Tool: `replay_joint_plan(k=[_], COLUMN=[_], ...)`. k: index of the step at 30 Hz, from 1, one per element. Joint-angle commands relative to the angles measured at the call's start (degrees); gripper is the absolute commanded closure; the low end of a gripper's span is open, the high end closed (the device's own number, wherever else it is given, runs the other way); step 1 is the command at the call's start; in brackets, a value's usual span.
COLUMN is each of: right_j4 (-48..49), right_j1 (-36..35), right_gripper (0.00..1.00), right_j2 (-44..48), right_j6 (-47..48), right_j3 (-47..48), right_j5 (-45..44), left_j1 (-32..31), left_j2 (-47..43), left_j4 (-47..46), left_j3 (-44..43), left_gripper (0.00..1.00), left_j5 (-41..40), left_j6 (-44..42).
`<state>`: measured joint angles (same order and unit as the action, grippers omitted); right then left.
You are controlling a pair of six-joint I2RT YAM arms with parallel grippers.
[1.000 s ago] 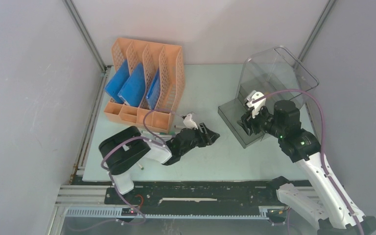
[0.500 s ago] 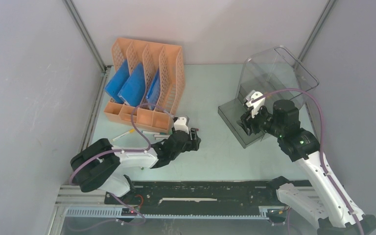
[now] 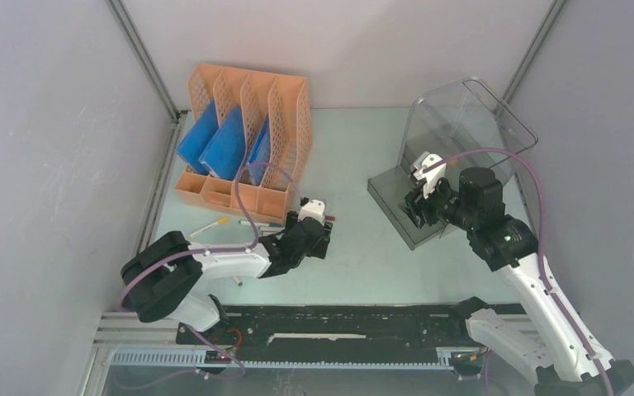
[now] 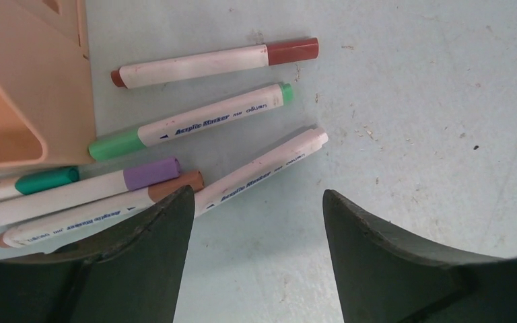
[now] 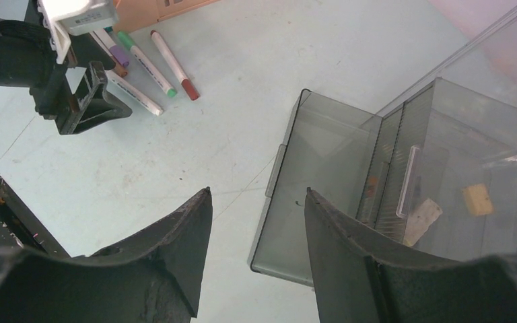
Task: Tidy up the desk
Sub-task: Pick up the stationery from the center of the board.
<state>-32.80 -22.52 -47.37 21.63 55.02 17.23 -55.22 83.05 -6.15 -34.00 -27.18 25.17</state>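
Observation:
The desk (image 3: 363, 264) is a pale mint-green top. Several markers (image 3: 257, 223) lie on it just in front of the orange file rack (image 3: 248, 124). In the left wrist view I see a red-capped marker (image 4: 215, 62), a green one (image 4: 188, 122), a white one (image 4: 262, 171) and a purple one (image 4: 81, 188). My left gripper (image 4: 257, 194) hovers open just beside the white marker, which lies across the gap at its fingertips. My right gripper (image 5: 257, 191) stands open and empty above the front edge of the pulled-out drawer (image 5: 323, 182).
The clear plastic drawer box (image 3: 462, 124) stands at the right and holds a small yellow block (image 5: 478, 198) and a white scrap (image 5: 423, 219). Blue folders (image 3: 215, 144) fill the rack. One more marker (image 3: 209, 228) lies left of the pile. Grey walls enclose the desk.
My left arm has swung round and its gripper has moved left toward the markers by the rack, opening wider. The right arm has stayed still.

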Motion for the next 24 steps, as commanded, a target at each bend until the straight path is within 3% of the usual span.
replay_joint_plan(k=[1, 6, 16, 24], right_j4=[1.0, 1.0, 0.96, 0.98], right_j1=[0.25, 0.52, 0.64, 0.78], right_gripper=[0.4, 0.39, 0.39, 0.4], right_j2=[-0.15, -0.05, -0.12, -0.19], right_j6=[0.26, 0.28, 0.41, 0.37], right_j3=[-0.08, -0.02, -0.16, -0.23], right_j5=[0.83, 0.87, 1.0, 1.19], left_j1=[-0.15, -0.15, -0.01, 0.38], left_j2=[1.88, 4.29, 9.63, 11.71], left_j4=[2.51, 3.49, 5.57, 5.78], left_j3=[-3.3, -4.98, -7.88, -8.54], left_gripper=[0.26, 0.35, 0.42, 0.6], left_j5=[-0.84, 1.35, 2.33, 6.49], left_j6=[-4.84, -5.96, -6.29, -5.59])
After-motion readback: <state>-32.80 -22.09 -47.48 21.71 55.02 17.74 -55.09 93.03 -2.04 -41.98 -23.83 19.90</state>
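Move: The uncapped-looking white marker I'm after lies almost under my left hand, about 1 cm ahead, 1 cm left and 3 cm below. At the same low level, the green marker is about 5 cm ahead and 3 cm left, and the dark-red one 8 cm straight ahead. A brown-capped marker lies 2 cm ahead, 10 cm left. From my right hand the white marker is some 28 cm left, 4 cm back and 25 cm down. I sink my left hand about 2 cm onto the white marker, its left side rising by some 8 degrees and the wrist turning slightly clockwise. Then, almost down, I drift about 1.5 cm right while my fingers go on closing from wide to under half open, straddling the marker right of its middle and nudging it as they narrow. ##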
